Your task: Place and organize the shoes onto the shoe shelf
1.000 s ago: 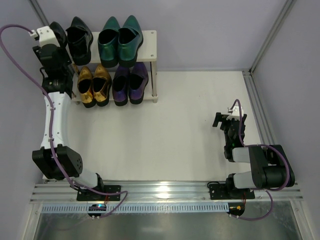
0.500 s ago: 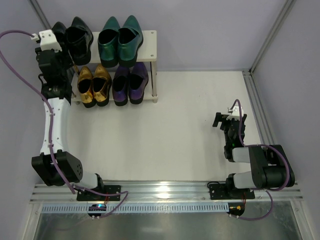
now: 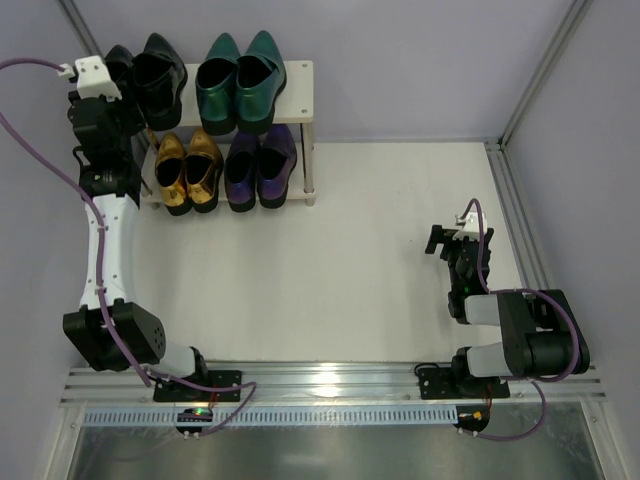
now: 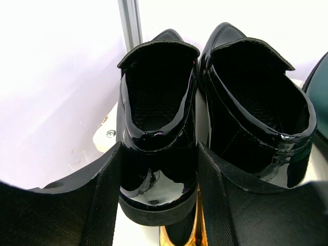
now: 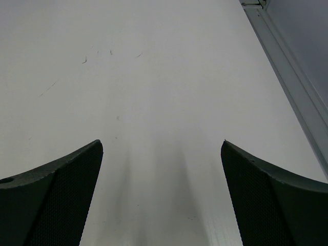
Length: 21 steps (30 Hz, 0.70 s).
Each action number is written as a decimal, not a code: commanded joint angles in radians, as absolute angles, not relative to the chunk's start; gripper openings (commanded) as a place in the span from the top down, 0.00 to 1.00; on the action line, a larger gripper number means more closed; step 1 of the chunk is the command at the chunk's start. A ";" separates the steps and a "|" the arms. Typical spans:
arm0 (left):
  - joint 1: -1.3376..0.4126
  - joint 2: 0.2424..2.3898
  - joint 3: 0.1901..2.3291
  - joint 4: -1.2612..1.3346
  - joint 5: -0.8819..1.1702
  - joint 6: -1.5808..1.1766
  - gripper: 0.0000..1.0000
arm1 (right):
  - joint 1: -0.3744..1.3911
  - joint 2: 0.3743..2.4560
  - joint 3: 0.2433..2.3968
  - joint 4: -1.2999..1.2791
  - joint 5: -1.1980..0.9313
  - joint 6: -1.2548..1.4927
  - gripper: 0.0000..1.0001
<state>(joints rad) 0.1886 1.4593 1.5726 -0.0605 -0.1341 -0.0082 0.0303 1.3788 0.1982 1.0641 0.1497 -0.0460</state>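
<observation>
The shoe shelf [image 3: 297, 88] stands at the far left against the wall. Its top board carries a black pair [image 3: 158, 70] and a green pair [image 3: 240, 70]. The lower board carries a gold pair [image 3: 188, 168] and a purple pair [image 3: 262, 165]. My left gripper [image 3: 112, 88] reaches to the shelf's left end. In the left wrist view my left gripper [image 4: 159, 154] is shut on the heel of the left black shoe [image 4: 159, 92], one finger against each side. The other black shoe [image 4: 256, 118] sits just right of it. My right gripper [image 3: 448, 240] rests open over bare table [image 5: 161, 148].
The back wall and a metal frame post [image 4: 130, 23] stand close behind the shelf's left end. A gold shoe's back [image 4: 179, 238] shows below the held heel. A metal frame rail [image 3: 520, 215] runs along the table's right side.
My left arm has swung slightly left and toward the wall, carrying the wrist back along the shelf's left end. The right arm has not moved.
</observation>
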 commanded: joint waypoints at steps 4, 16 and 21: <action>0.173 1.391 1.582 0.035 -0.031 -0.077 0.46 | 0.028 1.367 0.207 1.114 0.141 -0.032 0.03; 0.109 1.318 1.632 -0.051 -0.170 -0.026 0.00 | 0.028 1.365 0.206 1.115 0.140 -0.032 0.03; 0.086 1.208 1.618 -0.208 -0.230 -0.089 0.00 | 0.028 1.365 0.207 1.115 0.140 -0.034 0.03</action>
<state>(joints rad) 0.0906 1.3014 1.5925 -0.1108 -0.1719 -0.0498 0.0303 1.3788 0.1982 1.0641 0.1497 -0.0460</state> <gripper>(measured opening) 0.995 0.973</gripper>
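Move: The left black shoe on the top shelf is between the left fingers, gripped at its heel; its middle lies about 8 cm ahead of the hand, 1 cm left, at its height. The right black shoe is some 9 cm to the hand's right and 8 cm ahead; the left gold shoe is 8 cm right, 7 cm ahead and about 20 cm below. From the right hand, the left black shoe lies roughly 18 cm ahead, 68 cm left and 33 cm above. The left black shoe's heel is let go: the left fingers open from about half to fully wide and come free of its sides. The left hand lifts some 6 cm and slides right about 5 cm, then draws back about 5 cm as well, its fingers tilting up slightly as it leaves the shoe. ##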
